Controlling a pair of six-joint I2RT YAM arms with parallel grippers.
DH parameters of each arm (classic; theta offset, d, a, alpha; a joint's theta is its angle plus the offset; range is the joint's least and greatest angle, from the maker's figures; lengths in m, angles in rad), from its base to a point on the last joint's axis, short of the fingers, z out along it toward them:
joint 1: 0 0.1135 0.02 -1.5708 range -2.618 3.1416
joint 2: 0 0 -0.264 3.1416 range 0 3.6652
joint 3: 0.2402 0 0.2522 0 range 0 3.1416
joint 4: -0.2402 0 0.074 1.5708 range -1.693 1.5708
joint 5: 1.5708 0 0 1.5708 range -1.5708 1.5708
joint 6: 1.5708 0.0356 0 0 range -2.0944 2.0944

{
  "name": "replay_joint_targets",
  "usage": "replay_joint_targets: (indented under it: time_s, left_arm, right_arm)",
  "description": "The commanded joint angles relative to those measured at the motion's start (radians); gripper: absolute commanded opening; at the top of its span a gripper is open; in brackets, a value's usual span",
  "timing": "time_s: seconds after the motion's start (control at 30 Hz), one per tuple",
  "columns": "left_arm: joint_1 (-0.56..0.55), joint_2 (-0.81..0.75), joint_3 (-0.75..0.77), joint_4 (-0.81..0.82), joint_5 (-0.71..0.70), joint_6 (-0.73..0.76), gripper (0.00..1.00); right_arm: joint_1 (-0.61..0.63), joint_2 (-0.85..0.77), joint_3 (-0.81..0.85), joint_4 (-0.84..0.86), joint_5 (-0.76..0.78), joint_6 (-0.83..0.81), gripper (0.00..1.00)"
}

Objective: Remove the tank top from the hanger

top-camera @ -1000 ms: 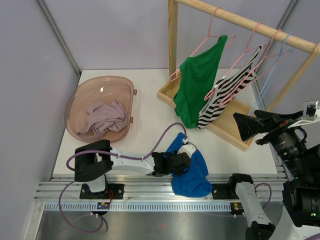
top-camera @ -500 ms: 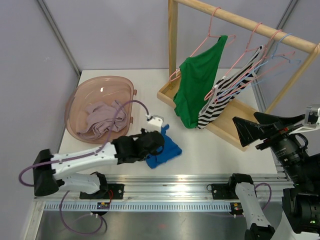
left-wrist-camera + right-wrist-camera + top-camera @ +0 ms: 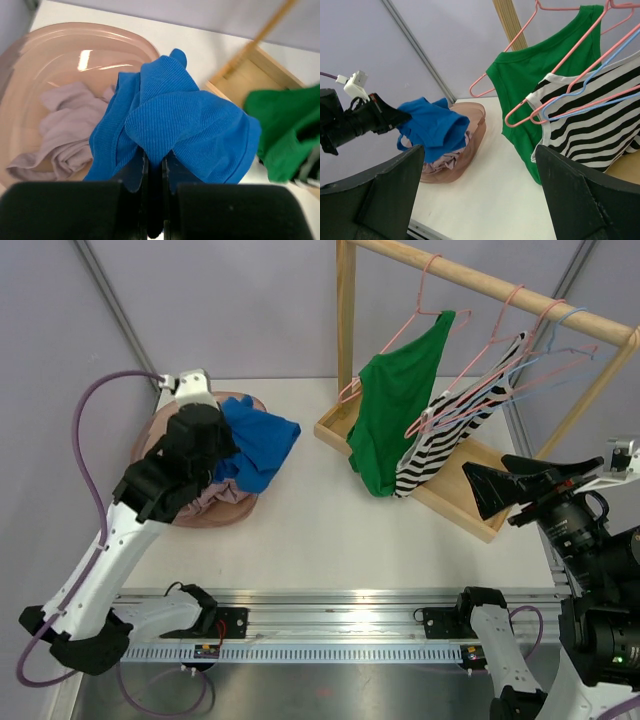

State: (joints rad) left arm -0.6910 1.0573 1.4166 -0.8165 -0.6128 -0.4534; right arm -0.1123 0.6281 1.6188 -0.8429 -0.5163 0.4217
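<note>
My left gripper [image 3: 218,448] is shut on a blue tank top [image 3: 256,447] and holds it in the air over the right rim of a pink basin [image 3: 165,420]; the blue cloth [image 3: 175,125] bunches between the shut jaws, with the basin [image 3: 30,55] below. It also shows in the right wrist view [image 3: 432,127]. A green tank top [image 3: 392,415] and a striped tank top [image 3: 445,435] hang on hangers from the wooden rack [image 3: 480,285]. A light-blue hanger [image 3: 545,365] hangs bare. My right gripper [image 3: 500,485] is open and empty, right of the rack.
The basin holds a mauve garment [image 3: 215,498], seen also in the left wrist view [image 3: 55,135]. The rack's wooden base [image 3: 450,495] lies on the white table [image 3: 330,530]. Grey walls enclose the table on three sides.
My left arm has swung from the front edge of the table up and left to the basin, carrying the blue tank top. The right gripper has hardly moved.
</note>
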Motion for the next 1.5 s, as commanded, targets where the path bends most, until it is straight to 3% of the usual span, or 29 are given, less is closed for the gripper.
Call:
replay_joint_targets:
  time_s: [0.0,0.07,0.27,0.3,0.37,0.4,0.53,0.73,1.03,1.13,1.37,1.47]
  left_arm:
    - [0.219,0.056,0.105,-0.030,0.146,0.047,0.00]
    - [0.362,0.073,0.111,-0.024,0.250,0.045,0.00]
    - [0.588,0.181,0.102,0.022,0.448,0.024,0.00]
    - [0.620,0.193,0.104,0.019,0.478,0.025,0.16]
    - [0.639,0.230,0.119,-0.002,0.493,0.024,0.60]
    - [0.642,0.231,0.116,-0.013,0.486,0.022,0.99]
    - [0.642,0.170,0.061,-0.001,0.505,0.039,0.99]
    - [0.627,-0.040,-0.151,0.037,0.607,0.093,0.99]
    - [0.475,-0.457,-0.491,0.122,0.515,0.091,0.99]
    - [0.475,-0.509,-0.548,0.142,0.486,0.096,0.99]
    - [0.475,-0.470,-0.545,0.143,0.522,0.101,0.99]
    - [0.475,-0.468,-0.545,0.143,0.525,0.107,0.99]
  right_arm:
    - [-0.003,0.038,-0.016,0.102,0.001,0.049,1.00]
    - [-0.003,0.054,-0.001,0.125,0.010,0.063,0.99]
    - [-0.003,0.116,0.007,0.269,-0.068,0.178,0.99]
    - [-0.003,0.127,0.016,0.293,-0.082,0.207,1.00]
    - [-0.003,0.169,0.029,0.312,-0.108,0.235,1.00]
    - [-0.003,0.182,0.036,0.317,-0.116,0.250,1.00]
    - [-0.003,0.301,0.128,0.240,-0.047,0.264,1.00]
    - [-0.003,0.453,0.279,0.096,0.073,0.243,0.99]
    - [0.002,0.585,0.388,-0.024,0.206,0.195,0.84]
    - [0.022,0.619,0.394,-0.035,0.251,0.178,0.81]
    - [0.167,0.702,0.398,-0.030,0.413,0.149,0.75]
    - [0.261,0.751,0.428,-0.058,0.596,0.126,0.70]
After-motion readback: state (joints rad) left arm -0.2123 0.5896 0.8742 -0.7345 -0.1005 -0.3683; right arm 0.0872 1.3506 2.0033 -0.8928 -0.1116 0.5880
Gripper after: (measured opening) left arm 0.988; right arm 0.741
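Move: The blue tank top is in the left hand's fingers; the tub's middle lies about 14 cm ahead of that hand, 10 cm to its left and 32 cm below, the mauve top inside it some 10 cm ahead, 9 cm left. From the right hand, the striped top's hanger neck is roughly 25 cm ahead, 4 cm right, about level; the empty hangers 16 cm ahead, 6 cm right; the green top 28 cm ahead, 7 cm left, 18 cm lower. The blue tank top, still pinched, is carried left and forward and down over the tub, and the left fingers open wide to let go; that hand then pulls back about 14 cm, sinking. Meanwhile the open right hand reaches some 22 cm forward to the striped top's hanger, rising first, then sinking and tipping down about 25 degrees, its fingers narrowing partly around the hanger wire. ##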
